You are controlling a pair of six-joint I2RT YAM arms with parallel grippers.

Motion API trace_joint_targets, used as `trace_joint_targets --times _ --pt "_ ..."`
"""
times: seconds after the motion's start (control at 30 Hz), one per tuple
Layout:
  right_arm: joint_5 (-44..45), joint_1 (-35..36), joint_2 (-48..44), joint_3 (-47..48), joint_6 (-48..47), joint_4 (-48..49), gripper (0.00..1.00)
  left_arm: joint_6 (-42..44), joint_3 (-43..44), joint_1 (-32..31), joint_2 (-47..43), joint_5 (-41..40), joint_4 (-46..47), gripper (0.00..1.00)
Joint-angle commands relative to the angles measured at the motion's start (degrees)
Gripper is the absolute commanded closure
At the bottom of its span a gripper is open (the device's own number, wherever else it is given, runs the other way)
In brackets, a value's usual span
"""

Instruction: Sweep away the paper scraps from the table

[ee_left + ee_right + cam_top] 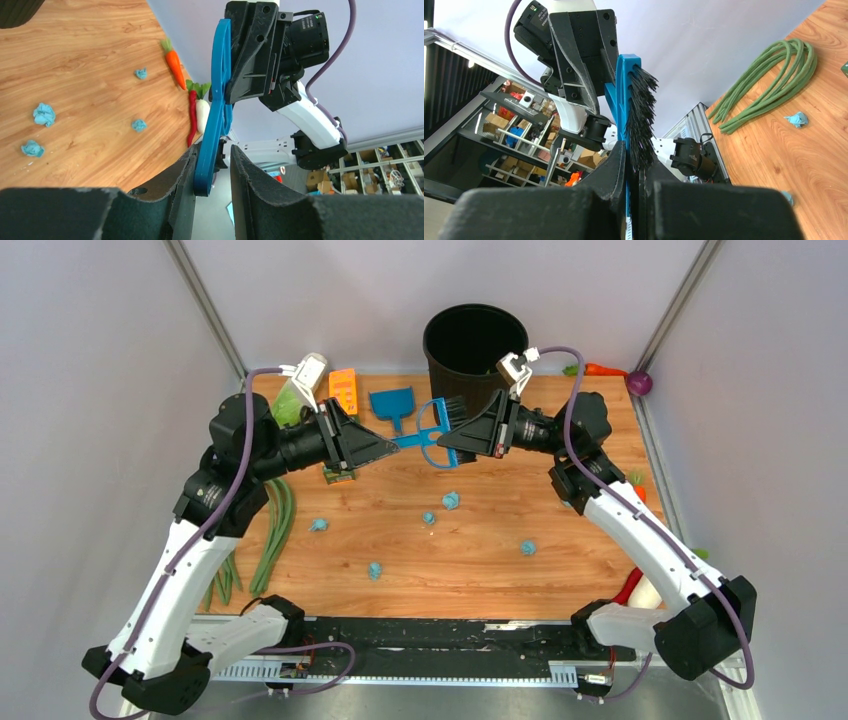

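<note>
Several small teal paper scraps [451,500] lie on the wooden table [480,575]; others [375,569] [527,547] sit nearer the front. They also show in the left wrist view [44,113] and the right wrist view [797,119]. A blue hand brush [428,432] hangs in the air over the table's back. My right gripper [446,446] [634,155] is shut on its bristle head [641,115]. My left gripper [392,447] [214,150] straddles the handle [217,100]; one finger touches it and a gap shows at the other.
A blue dustpan [393,405] lies at the back, beside an orange block [343,390]. A black bucket [475,340] stands to the right of it. Green beans [275,530] lie at the left. A carrot [605,369] and purple ball [640,383] are at the back right.
</note>
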Motion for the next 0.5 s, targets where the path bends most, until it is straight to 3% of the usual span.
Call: trace_joint_targets --times 0.0,0.17,0.33,0.37,0.43,0.47 --pt "-1.3 -0.3 -1.0 -0.2 -0.7 0.8 1.00 0.6 1.5 0.2 -0.7 1.0 2.0 0.63" --pt "-0.9 -0.3 -1.0 -0.3 -1.0 0.6 1.00 0.6 1.6 0.2 0.2 2.2 2.2 0.91" --pt "-0.5 -0.3 -0.3 0.6 -1.3 0.2 0.99 0.7 1.7 0.1 0.6 2.3 2.0 1.00" --pt "-0.7 -0.3 0.1 1.2 -2.1 -1.2 0.79 0.9 1.9 0.1 0.5 2.1 1.7 1.00" --pt "-0.5 -0.7 0.9 3.2 -5.5 -6.4 0.18 1.8 3.1 0.1 0.4 -0.1 -0.4 1.00" --pt "0.3 -1.1 1.2 4.8 -7.6 -10.0 0.00 2.9 3.8 0.2 0.4 -3.0 -1.9 1.00"
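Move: The left hand's open fingers already straddle the handle of the brush, whose middle is about 6 cm to their right, 2 cm ahead and level. The right hand still grips its bristle end, with that middle roughly 2 cm to its left and 1 cm back. Some 42 cm below the left hand lie one scrap 12 cm ahead and 6 right, another 17 ahead and 11 right, and the dustpan about 40 ahead and 3 left. The left fingers shut on the end of the brush handle and pinch it, that hand otherwise staying where it is. Only then do the right fingers spring wide open and let go of the bristle end, the right hand sinking barely 1 cm and not yet drawing away. ##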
